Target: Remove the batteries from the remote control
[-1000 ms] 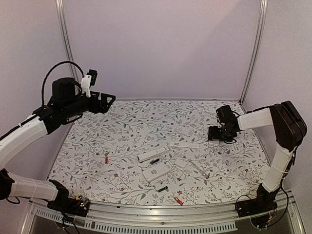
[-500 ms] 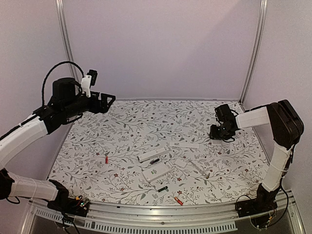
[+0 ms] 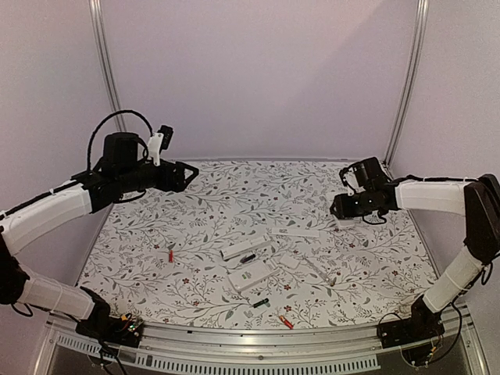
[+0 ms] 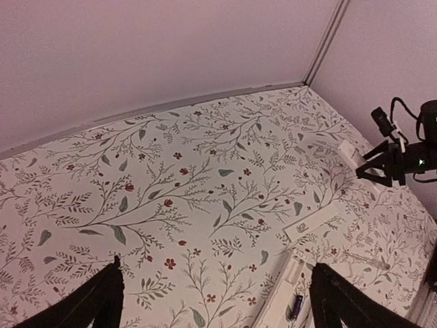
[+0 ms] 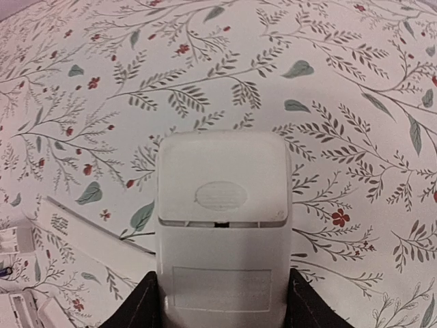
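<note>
My right gripper (image 3: 342,211) is shut on a white remote control (image 5: 222,219) at the table's right side, its back with the ribbed battery cover facing up; the black fingers (image 5: 136,309) press both its sides. No batteries show in it. Another white remote (image 3: 246,251) lies open mid-table with a black battery (image 4: 296,307) on the cloth beside it. More loose batteries lie on the cloth: a red one (image 3: 171,255), a black-and-green one (image 3: 260,301) and an orange-red one (image 3: 286,321). My left gripper (image 3: 181,176) hangs open high over the far left, holding nothing.
A third white remote body (image 3: 254,276) lies below the open one. A long white cover strip (image 3: 295,232) lies between the remotes and my right gripper, another thin piece (image 3: 311,269) to the right. Metal posts (image 3: 104,62) and walls ring the flowered table.
My right gripper has shut on the white remote and lifted it. My left arm has swung a little to the right, still open.
</note>
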Action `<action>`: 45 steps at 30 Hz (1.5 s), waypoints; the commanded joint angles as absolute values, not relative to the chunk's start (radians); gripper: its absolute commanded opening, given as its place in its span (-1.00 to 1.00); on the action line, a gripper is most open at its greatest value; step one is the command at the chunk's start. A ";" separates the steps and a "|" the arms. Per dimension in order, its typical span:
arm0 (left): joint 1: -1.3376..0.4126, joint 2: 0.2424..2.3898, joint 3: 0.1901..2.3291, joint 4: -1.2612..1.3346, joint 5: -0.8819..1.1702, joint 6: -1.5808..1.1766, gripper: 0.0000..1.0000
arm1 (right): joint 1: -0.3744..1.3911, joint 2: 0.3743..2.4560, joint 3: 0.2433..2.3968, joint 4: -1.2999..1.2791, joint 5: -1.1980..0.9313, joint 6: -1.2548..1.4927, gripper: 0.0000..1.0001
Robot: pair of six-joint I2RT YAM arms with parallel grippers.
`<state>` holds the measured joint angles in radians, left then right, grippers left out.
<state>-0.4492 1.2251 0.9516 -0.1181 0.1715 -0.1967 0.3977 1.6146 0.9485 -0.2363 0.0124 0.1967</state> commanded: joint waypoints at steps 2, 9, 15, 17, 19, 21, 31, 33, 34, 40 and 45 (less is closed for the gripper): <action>-0.522 1.325 0.940 -0.065 0.389 -0.217 0.88 | 0.547 1.478 0.928 -0.255 -0.121 0.066 -0.32; -0.599 1.439 0.940 -0.019 0.564 -0.238 0.88 | 0.765 1.488 0.948 -0.186 -0.168 0.090 -0.33; -0.605 1.532 0.930 0.082 0.709 -0.313 0.88 | 0.904 1.620 1.066 -0.159 -0.144 0.113 -0.35; -0.608 1.558 0.931 0.090 0.736 -0.328 0.88 | 0.949 1.667 1.112 -0.172 -0.112 0.108 -0.36; -0.612 1.583 0.933 0.097 0.757 -0.341 0.87 | 0.977 1.722 1.158 -0.193 -0.079 0.099 -0.37; -0.618 1.605 0.935 0.098 0.770 -0.352 0.87 | 0.999 1.760 1.195 -0.207 -0.052 0.093 -0.38; -0.623 1.710 0.965 0.043 0.775 -0.381 0.46 | 1.031 1.788 1.249 -0.205 -0.022 0.081 -0.40; -0.624 1.718 0.966 0.041 0.779 -0.385 0.25 | 1.031 1.783 1.247 -0.203 -0.014 0.081 -0.40; -0.625 1.720 0.968 0.040 0.781 -0.384 0.13 | 1.031 1.783 1.248 -0.202 -0.009 0.082 -0.40; -0.622 1.730 0.983 0.006 0.755 -0.370 -0.28 | 1.031 1.776 1.242 -0.209 0.028 0.080 -0.43; -0.605 1.733 0.989 0.003 0.742 -0.369 -0.43 | 1.031 1.762 1.226 -0.215 0.048 0.071 -0.43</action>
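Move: The right hand already holds the white remote about its middle, cover end pointing outward. The left gripper, its meeting partner, is some 47 cm left, 3 cm back and 18 cm above it. From the left hand that remote lies about 47 cm right, 4 cm ahead and 18 cm below. About 7 cm below the right hand, the slim remote lies 14 cm left and 3 cm back, the narrow open remote 32 cm left and 11 cm back, the dark battery 30 cm left and 15 cm back. Leftward and back towards the left gripper, rising a little at first, the right hand swings the gripped remote roughly 28 cm, turning some 40 degrees counter-clockwise, then nearly stops. The left hand drops and goes right about 14 cm each, drawing back half that, turns clockwise while tipping down, and closes to about a third open around the cover end, one fingertip on the cover's oval mark. ##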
